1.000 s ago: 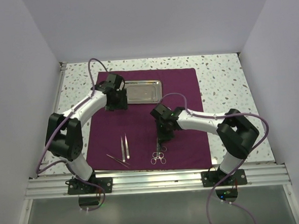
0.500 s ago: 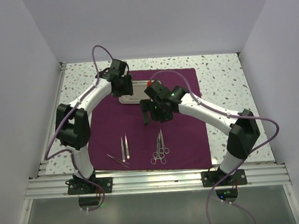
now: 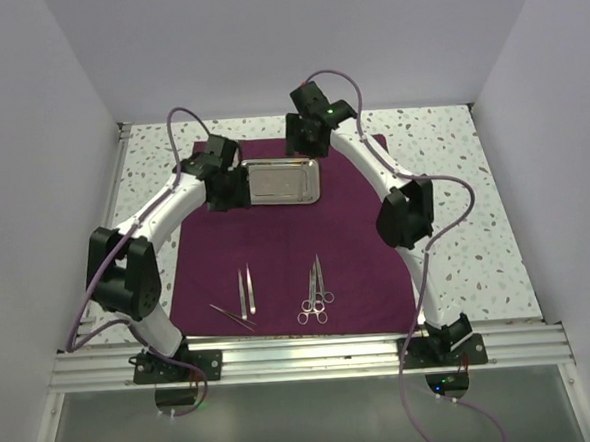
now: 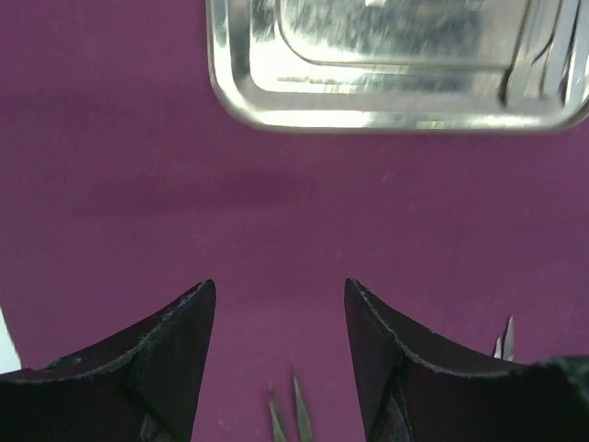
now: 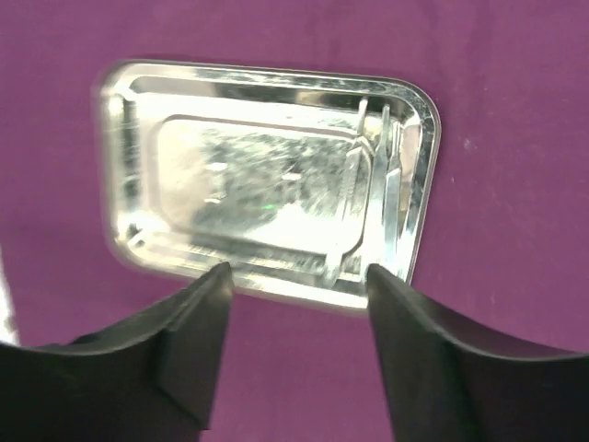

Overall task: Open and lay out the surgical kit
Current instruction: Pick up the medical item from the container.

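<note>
The surgical kit lies opened out: its dark purple cloth (image 3: 356,237) is spread flat on the table. The shiny steel tray (image 3: 283,182) sits on the far half of the cloth. Silver tweezers (image 3: 245,290), a darker slim pair (image 3: 231,316) and ring-handled scissors and forceps (image 3: 314,292) lie in a row near the front. My left gripper (image 3: 228,193) is open and empty beside the tray's left end, over bare cloth (image 4: 276,212), with the tray (image 4: 386,101) ahead. My right gripper (image 3: 306,140) hangs open over the tray's far edge (image 5: 267,281). Slim silver streaks (image 5: 382,184) at one end may be an instrument or a reflection.
Speckled white tabletop (image 3: 442,162) borders the cloth on all sides but the near one. White walls close in left, right and behind. The metal mounting rail (image 3: 313,355) runs along the near edge. Purple cables loop above both arms.
My right gripper let go of the scissors near the front, opened, and swung up and away to the tray's far side. The left gripper shifted a little around the tray's left end.
</note>
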Robot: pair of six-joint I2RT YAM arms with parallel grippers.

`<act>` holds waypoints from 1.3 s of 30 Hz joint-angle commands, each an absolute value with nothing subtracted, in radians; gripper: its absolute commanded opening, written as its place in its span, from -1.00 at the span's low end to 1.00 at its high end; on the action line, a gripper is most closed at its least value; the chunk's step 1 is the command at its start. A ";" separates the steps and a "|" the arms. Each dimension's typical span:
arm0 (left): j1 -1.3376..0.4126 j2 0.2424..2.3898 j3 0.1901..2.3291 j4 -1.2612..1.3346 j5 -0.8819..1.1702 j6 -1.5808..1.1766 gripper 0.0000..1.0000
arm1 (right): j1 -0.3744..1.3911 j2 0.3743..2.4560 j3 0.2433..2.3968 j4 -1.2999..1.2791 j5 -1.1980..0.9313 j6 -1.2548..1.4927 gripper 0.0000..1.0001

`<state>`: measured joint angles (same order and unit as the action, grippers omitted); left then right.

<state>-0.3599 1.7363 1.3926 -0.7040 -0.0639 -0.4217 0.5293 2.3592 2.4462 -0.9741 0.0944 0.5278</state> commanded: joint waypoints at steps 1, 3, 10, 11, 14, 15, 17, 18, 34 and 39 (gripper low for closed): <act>-0.353 1.615 1.306 -0.706 -0.055 -0.405 0.23 | 0.517 2.442 2.548 -1.045 0.089 0.511 0.23; -0.353 1.571 1.255 -0.706 -0.051 -0.416 0.23 | 0.493 2.456 2.492 -0.990 0.075 0.529 0.05; -0.353 1.526 1.181 -0.698 -0.057 -0.416 0.22 | 0.479 2.540 2.507 -0.979 0.069 0.529 -0.07; -0.353 1.529 1.181 -0.698 -0.057 -0.414 0.22 | 0.480 2.540 2.493 -0.967 0.066 0.528 -0.08; -0.353 1.546 1.189 -0.690 -0.055 -0.414 0.21 | 0.479 2.537 2.431 -0.948 0.069 0.525 -0.09; -0.353 1.554 1.195 -0.689 -0.054 -0.414 0.21 | 0.479 2.542 2.421 -0.948 0.074 0.523 -0.09; -0.353 1.560 1.201 -0.686 -0.054 -0.414 0.21 | 0.479 2.549 2.415 -0.951 0.086 0.514 -0.10; -0.354 1.566 1.204 -0.683 -0.054 -0.414 0.21 | 0.480 2.554 2.413 -0.953 0.090 0.511 -0.10; -0.353 1.600 1.203 -0.660 -0.075 -0.397 0.18 | 0.521 2.594 2.306 -0.969 0.080 0.515 -0.14; -0.353 1.601 1.203 -0.657 -0.086 -0.391 0.18 | 0.561 2.603 2.277 -0.980 0.064 0.546 -0.15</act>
<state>-0.3599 1.5955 1.1854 -0.6949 -0.0639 -0.4217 0.5117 2.5534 2.3447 -0.9138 0.1001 0.5270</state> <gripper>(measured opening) 0.593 0.425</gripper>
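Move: The two crossing tweezers at the tray's right end lie some 14 cm below the right hand, about 1 cm ahead and 2 cm to its right. A third pair lies about 2 cm to their left, and the tray's middle about 7 cm to their left. From the left hand those two tweezers are roughly 16 cm to the right, 10 cm ahead and 9 cm below. The right hand sinks about 14 cm to the tweezers, fingers narrowing, tipping steeper, as the left backs off 5 cm. ##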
